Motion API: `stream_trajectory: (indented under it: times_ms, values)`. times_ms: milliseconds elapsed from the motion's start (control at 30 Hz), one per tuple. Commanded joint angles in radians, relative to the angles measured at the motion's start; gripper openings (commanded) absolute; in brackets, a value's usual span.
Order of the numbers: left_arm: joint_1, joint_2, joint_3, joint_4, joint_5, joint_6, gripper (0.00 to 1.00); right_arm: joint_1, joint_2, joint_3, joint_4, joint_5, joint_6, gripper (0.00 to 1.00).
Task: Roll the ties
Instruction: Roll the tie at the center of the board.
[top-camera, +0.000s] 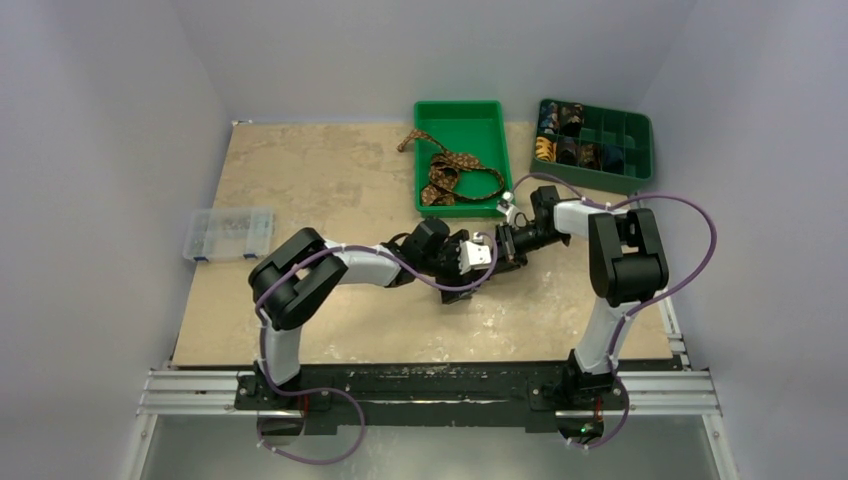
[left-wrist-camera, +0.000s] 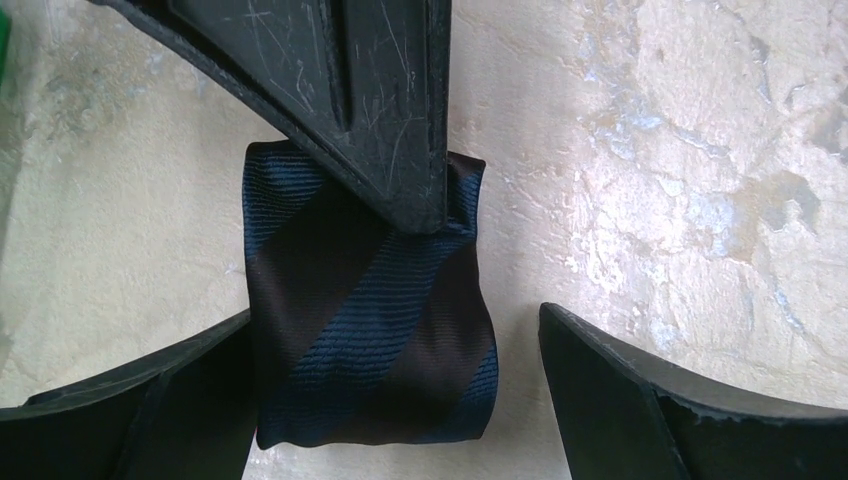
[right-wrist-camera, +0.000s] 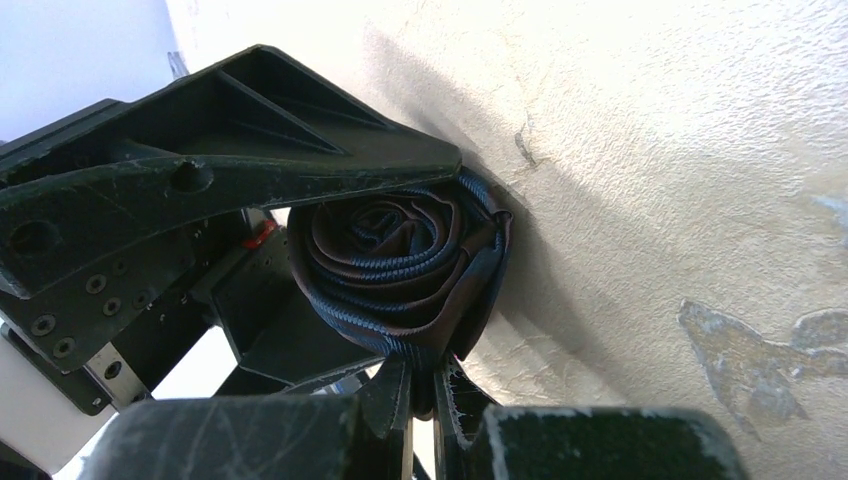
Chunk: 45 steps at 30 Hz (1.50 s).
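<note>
A dark navy tie with brown stripes, rolled into a coil (left-wrist-camera: 370, 330), lies on the beige tabletop. My left gripper (left-wrist-camera: 395, 315) is open around it: the coil touches the left finger and a gap separates it from the right finger (left-wrist-camera: 640, 400). My right gripper (right-wrist-camera: 428, 385) is shut on the coil's outer layers (right-wrist-camera: 400, 270), reaching in opposite the left one. In the top view both grippers, left (top-camera: 478, 255) and right (top-camera: 506, 243), meet at the table's middle and hide the coil. A brown patterned tie (top-camera: 455, 172) lies loose in the green bin.
The green bin (top-camera: 480, 112) stands at the back centre. A green compartment tray (top-camera: 630, 135) at the back right holds several rolled ties. A clear plastic box (top-camera: 228, 233) sits on the tabletop's left edge. Purple cables loop off both arms.
</note>
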Motion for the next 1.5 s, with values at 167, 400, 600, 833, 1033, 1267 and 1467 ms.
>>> stream_trajectory:
  times_ms: [167,400,600,833,1033,1267,1467]
  values:
    - [-0.004,0.047,0.062,0.014,0.020,0.026,0.94,0.009,0.030,0.047,-0.108,0.054,-0.155,0.00]
    - [0.001,-0.041,-0.051,0.174,0.045,-0.005,1.00,0.009,0.038,0.067,-0.168,0.054,-0.195,0.00]
    - [0.001,-0.023,-0.035,0.176,0.060,-0.008,1.00,0.010,0.035,0.076,-0.224,0.021,-0.230,0.00]
    - [-0.005,0.043,0.033,0.063,0.097,0.020,0.80,0.021,0.057,0.074,-0.211,0.014,-0.226,0.00]
    - [-0.006,0.046,0.004,0.009,0.090,0.044,0.58,0.020,0.073,0.066,-0.186,0.017,-0.206,0.00]
    - [-0.009,0.061,-0.026,-0.004,0.064,0.062,0.34,0.021,0.079,0.042,-0.105,0.028,-0.120,0.07]
    - [-0.008,0.051,-0.033,0.014,0.046,0.040,0.55,0.021,0.044,0.049,-0.084,0.036,-0.109,0.00]
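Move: The nearly finished tie roll stands between the left hand's wide-open fingers, its middle about 2 cm to the right of that hand and 1 cm ahead, level with it. From the right hand, whose shut tips pinch the tie at the roll's back right edge, the middle is some 3 cm to the left, 2 cm ahead and 1 cm lower. The green tray's middle is roughly 29 cm ahead of the left hand and 1 cm left; the brown tie in the tray is about 24 cm ahead, 1 cm left. Keeping its shut pinch on the tie, the right hand draws the roll back towards the robot by about 2 cm, turning some 5 degrees counter-clockwise, and then holds there. The left hand, fingers wide, eases about 1 cm right over the roll with a slight rise, then sinks and shifts back nearly 1 cm as its fingers close to about half open, clasping the roll from its front and back sides. ##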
